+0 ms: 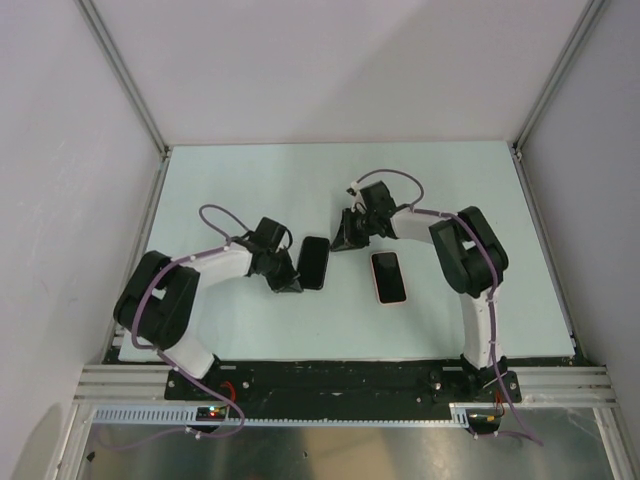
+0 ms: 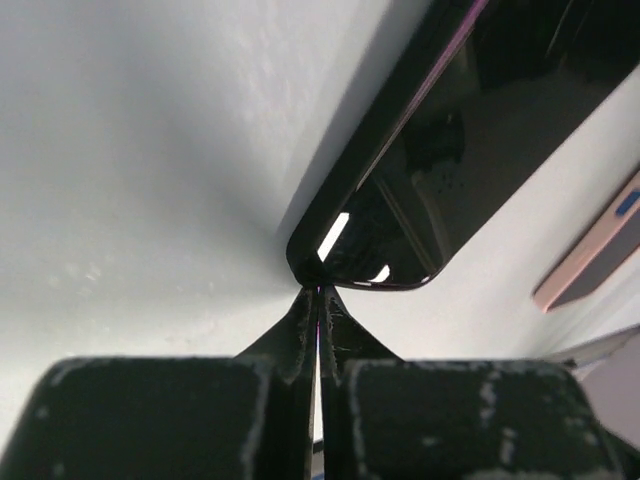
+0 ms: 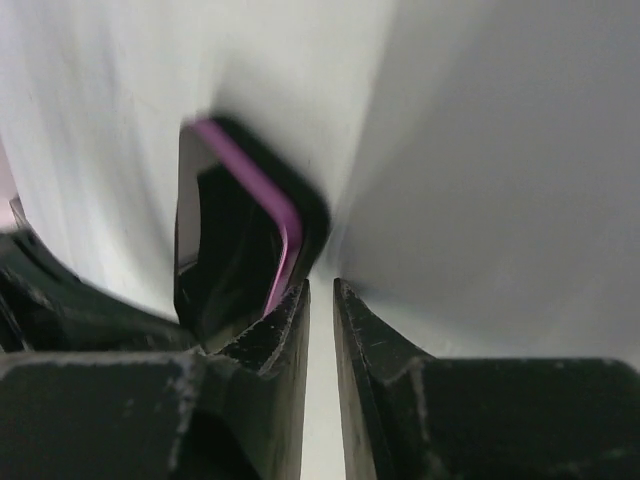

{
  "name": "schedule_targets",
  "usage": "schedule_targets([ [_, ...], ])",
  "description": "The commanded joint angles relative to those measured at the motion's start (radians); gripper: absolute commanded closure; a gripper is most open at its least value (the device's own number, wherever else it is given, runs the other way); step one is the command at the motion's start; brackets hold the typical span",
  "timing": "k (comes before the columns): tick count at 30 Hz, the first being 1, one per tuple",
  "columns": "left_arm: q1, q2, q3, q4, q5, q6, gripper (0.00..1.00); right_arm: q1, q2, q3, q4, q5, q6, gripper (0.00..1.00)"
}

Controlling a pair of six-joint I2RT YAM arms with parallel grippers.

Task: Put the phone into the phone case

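The phone [image 1: 313, 262] lies flat in the middle of the table, a black slab with a glossy screen and a thin purple rim. The phone case [image 1: 389, 277] is the black shell around it. Another phone lies to its right, pink-edged with a dark screen, also at the right edge of the left wrist view. My left gripper [image 2: 320, 290] is shut, its tips touching the near corner of the phone [image 2: 470, 130]. My right gripper [image 3: 321, 285] stands at the phone's [image 3: 235, 240] far corner. Its jaws stand a narrow gap apart with only table between them, and its left finger [image 3: 285, 320] is beside the purple rim.
White walls and aluminium frame posts [image 1: 125, 75] enclose the pale table [image 1: 250, 180]. The right arm [image 1: 470, 260] bends over the table just right of the other phone. The left arm [image 1: 165, 300] lies along the near left.
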Motion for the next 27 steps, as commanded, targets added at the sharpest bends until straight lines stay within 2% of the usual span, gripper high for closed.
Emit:
schedule_targets([
  [1, 0.083, 0.028, 0.086, 0.053, -0.187, 0.067, 1.00, 0.029, -0.085, -0.100, -0.040, 0.034, 0.045, 0.80],
  [5, 0.102, 0.027, 0.095, 0.035, -0.191, 0.081, 1.00, 0.025, -0.132, -0.144, -0.011, 0.111, 0.064, 0.80],
  [12, 0.104, -0.026, 0.038, 0.031, -0.182, 0.077, 1.00, -0.048, -0.146, -0.129, 0.155, 0.134, 0.191, 0.78],
  [27, 0.104, 0.014, 0.071, 0.031, -0.192, 0.044, 1.00, -0.045, 0.156, 0.174, 0.153, 0.031, 0.250, 0.78],
])
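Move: The purple phone in its black case lies between the hands, its near left corner right at the left fingertips. Its middle is about 9 cm ahead and 5 cm right of the left hand, a centimetre lower. From the right hand, poised beside the far right part, that middle lies roughly 5 cm back, 7 cm left and a centimetre lower; the pink-rimmed phone is 10 cm back and 17 cm right. With shut fingertips at the black case's near left corner, the left hand pushes about 5 cm forward and 5 cm left, low over the table, then nearly stops. The right hand, fingers still slightly open, draws back some 3 cm along the case's right side, then swings out rightward, rising about 2.5 cm, and reaches roughly 10 cm forward past the far right corner, coming back left and dipping at the end. ##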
